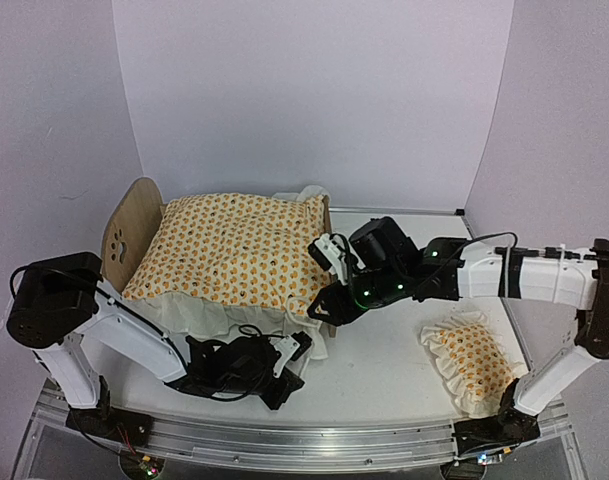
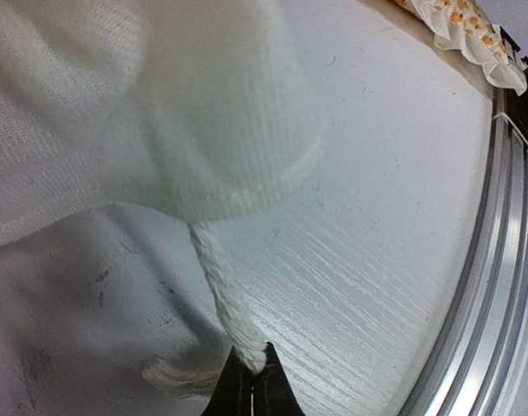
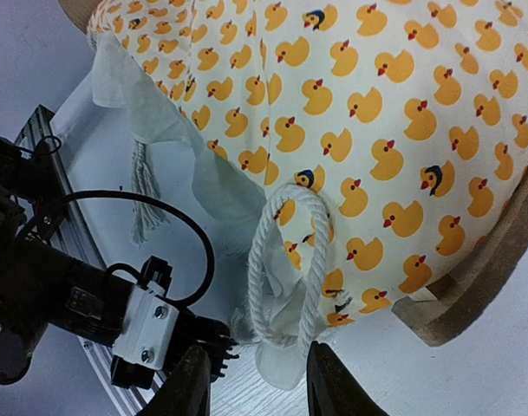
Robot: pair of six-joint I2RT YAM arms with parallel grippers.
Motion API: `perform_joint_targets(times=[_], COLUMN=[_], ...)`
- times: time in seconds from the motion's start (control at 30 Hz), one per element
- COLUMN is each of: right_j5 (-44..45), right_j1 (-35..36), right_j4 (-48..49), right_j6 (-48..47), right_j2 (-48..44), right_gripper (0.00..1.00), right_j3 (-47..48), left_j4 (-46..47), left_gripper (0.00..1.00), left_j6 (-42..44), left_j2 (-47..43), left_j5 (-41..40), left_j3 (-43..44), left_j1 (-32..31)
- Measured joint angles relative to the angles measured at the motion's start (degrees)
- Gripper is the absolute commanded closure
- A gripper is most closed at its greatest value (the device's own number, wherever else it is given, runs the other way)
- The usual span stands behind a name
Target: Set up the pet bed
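The pet bed (image 1: 134, 232) stands at the back left, its light-wood end board showing a paw cutout; the mattress is hidden under a duck-print quilt (image 1: 234, 250) with a white ruffle. My left gripper (image 2: 253, 364) is low at the bed's front, shut on the end of a white twisted cord (image 2: 220, 286) that hangs from the ruffle. At the quilt's front right corner my right gripper (image 3: 259, 377) stands open. A white rope loop (image 3: 285, 260) and a corner of the ruffle hang just above its fingers (image 3: 333, 386), not pinched. The bed's wooden end (image 3: 480, 269) lies to the right.
A small duck-print ruffled pillow (image 1: 474, 355) lies on the white table at the right, near the right arm's base. A frayed tassel (image 3: 142, 195) hangs along the quilt's front. The aluminium rail (image 1: 304, 435) runs along the near edge. The left gripper body (image 3: 151, 334) sits close beside the right fingers.
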Motion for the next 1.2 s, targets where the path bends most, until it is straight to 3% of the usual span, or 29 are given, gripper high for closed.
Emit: perform_joint_targets(times=[0.3,0.57,0.83,1.07,1.2], right_j5=[1.68,3.32,1.49,-15.65,-19.39], right_j1=[0.00,-0.02,0.07,-1.31,-1.55], right_j4=[-1.33,-0.35,-1.01,-1.88,-4.48], right_j6=[0.85,-0.24,1.77,12.98,16.11], right_j2=[5.60,6.75,7.02,5.27,3.61], right_gripper=[0.64,0.99,1.00,1.00,1.00], right_j3=[0.74,0.79,4.04,9.49,9.49], left_j4=[2.34,2.56,3.21,1.25,0.72], left_gripper=[1.00,1.00,1.00,1.00,1.00], left_j6=[0.13,0.02,-1.44,-4.33,-4.59], left_j2=[-1.31,-1.38,-1.84,0.11,2.10], left_j5=[1.44,1.88,1.75,-0.68,-0.63], left_j3=[-2.16,-2.19,-2.82,-1.40,0.50], left_j1=[0.70,0.79,1.68,3.87,4.13])
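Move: A white cord loop sits just past the right hand's half-open fingers, about 5 cm below, 2 cm ahead and 1 cm left. Roughly 6 cm ahead of that hand and 4 cm right is the bed end board's near leg, some 14 cm lower; the left gripper, shut on a cord end, is about 9 cm back, 2 cm left and 14 cm below. From the left hand the loop lies about 11 cm ahead, 1 cm right and 9 cm up. The right hand drops about 5 cm onto the cord loop at the bed's near right corner, closes its half-open fingers on the cord, then draws it up some 9 cm while going back and to the left, its wrist tilting over 20 degrees so the fingertips swing back towards the base. The left hand keeps its pinch on the other cord end low over the table, nearly still until late, when it eases about 3 cm forward towards the ruffle and turns slightly counter-clockwise. ##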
